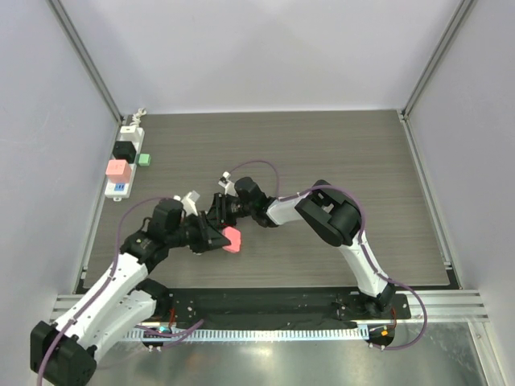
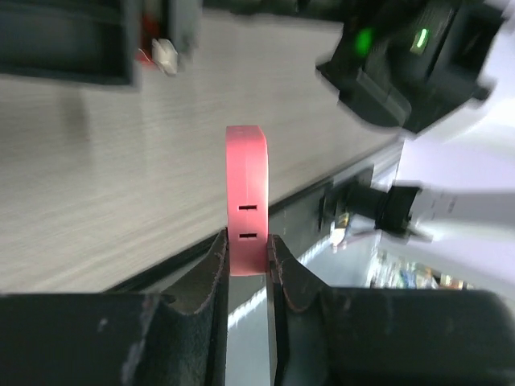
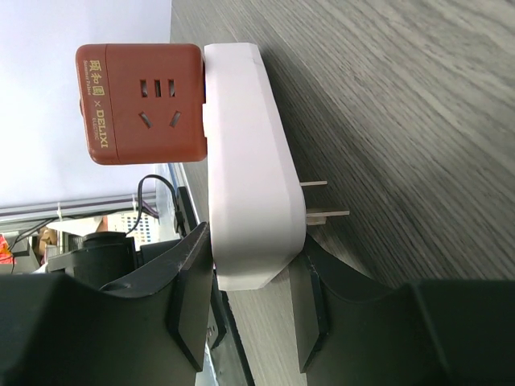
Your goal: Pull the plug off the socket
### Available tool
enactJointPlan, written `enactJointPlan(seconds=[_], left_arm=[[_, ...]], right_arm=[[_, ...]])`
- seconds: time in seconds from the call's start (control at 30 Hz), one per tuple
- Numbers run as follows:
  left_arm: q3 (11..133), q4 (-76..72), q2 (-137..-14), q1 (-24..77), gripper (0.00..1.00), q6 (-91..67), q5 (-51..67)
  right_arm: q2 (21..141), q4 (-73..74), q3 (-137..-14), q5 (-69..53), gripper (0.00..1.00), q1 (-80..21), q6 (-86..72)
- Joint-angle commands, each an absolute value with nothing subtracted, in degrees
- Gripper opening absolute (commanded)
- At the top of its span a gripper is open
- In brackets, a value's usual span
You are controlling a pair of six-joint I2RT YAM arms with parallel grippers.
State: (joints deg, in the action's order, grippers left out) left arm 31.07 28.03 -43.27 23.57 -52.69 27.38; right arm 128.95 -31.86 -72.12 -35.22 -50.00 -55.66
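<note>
The socket, a long white power strip [image 1: 131, 129], lies along the table's left edge. A black plug [image 1: 124, 150] and a pink plug [image 1: 118, 170] sit in it. Both grippers meet at mid-table, far from the strip. My left gripper [image 2: 247, 241] is shut on a narrow pink block [image 2: 245, 177] with two slots; the block also shows in the top view [image 1: 232, 240]. My right gripper [image 3: 256, 241] is shut on a white adapter [image 3: 245, 161] with bare metal prongs [image 3: 322, 213]. A red-brown cube socket [image 3: 145, 100] sits against its far end. The grip is hidden from above.
A small green block [image 1: 144, 159] lies beside the strip. Metal frame posts [image 1: 88, 64] and walls close the left, right and back sides. A black rail [image 1: 282, 301] runs along the near edge. The right arm's body [image 2: 418, 64] is close ahead in the left wrist view.
</note>
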Motion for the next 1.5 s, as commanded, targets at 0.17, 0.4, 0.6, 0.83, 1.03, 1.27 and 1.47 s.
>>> enactJointPlan(seconds=[0.17,0.4,0.6,0.83,1.03,1.27,1.47], left_arm=[[26.72,6.87,-50.7,42.52,0.0,-61.52,20.49],[26.72,2.29,-60.02,45.97,0.0,-63.01,16.53],[25.76,1.24,-60.73,45.97,0.0,-63.19,13.89],[21.45,-1.58,-61.17,46.05,0.01,-65.83,12.49],[19.43,-0.62,-58.63,46.06,0.15,-66.8,10.47],[19.86,5.35,-54.85,46.14,0.65,-65.92,9.14],[22.32,12.89,-52.3,46.05,0.67,-64.34,7.39]], right_arm=[[130.87,-27.25,-70.75,-33.4,0.01,-49.48,-51.94],[130.52,-28.12,-70.4,-33.84,0.01,-49.39,-52.38],[130.52,-28.12,-70.4,-33.84,0.01,-49.31,-52.38],[130.61,-28.48,-70.4,-34.19,0.01,-49.22,-52.73],[130.78,-28.65,-70.31,-34.28,0.01,-49.13,-52.82],[131.04,-28.65,-70.49,-34.37,0.01,-49.13,-53.09],[131.22,-28.56,-70.58,-34.54,0.01,-49.13,-53.09]])
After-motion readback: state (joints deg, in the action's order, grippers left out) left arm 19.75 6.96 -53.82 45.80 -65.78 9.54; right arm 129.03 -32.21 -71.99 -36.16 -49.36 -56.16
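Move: My left hand already holds the pink plug, free of the socket. The bare patch of table I take it to lies about 9 cm to its right, 2 cm back and some 12 cm below. The white socket, still gripped by my right hand, is roughly 7 cm left, 4 cm ahead and 9 cm lower; its brown plug sits 13 cm left and 5 cm ahead, about as low. From my right hand that patch is 12 cm right and 7 cm back, 3 cm lower. I carry the pink plug to the right, away from the socket, and down about 8 cm to near the table, swinging back 4 cm on the way and recovering about half of that. At the bottom my left fingers open wide and let go of the plug, then the hand eases slightly left and up. My right hand stays put, keeping its grip on the socket. ##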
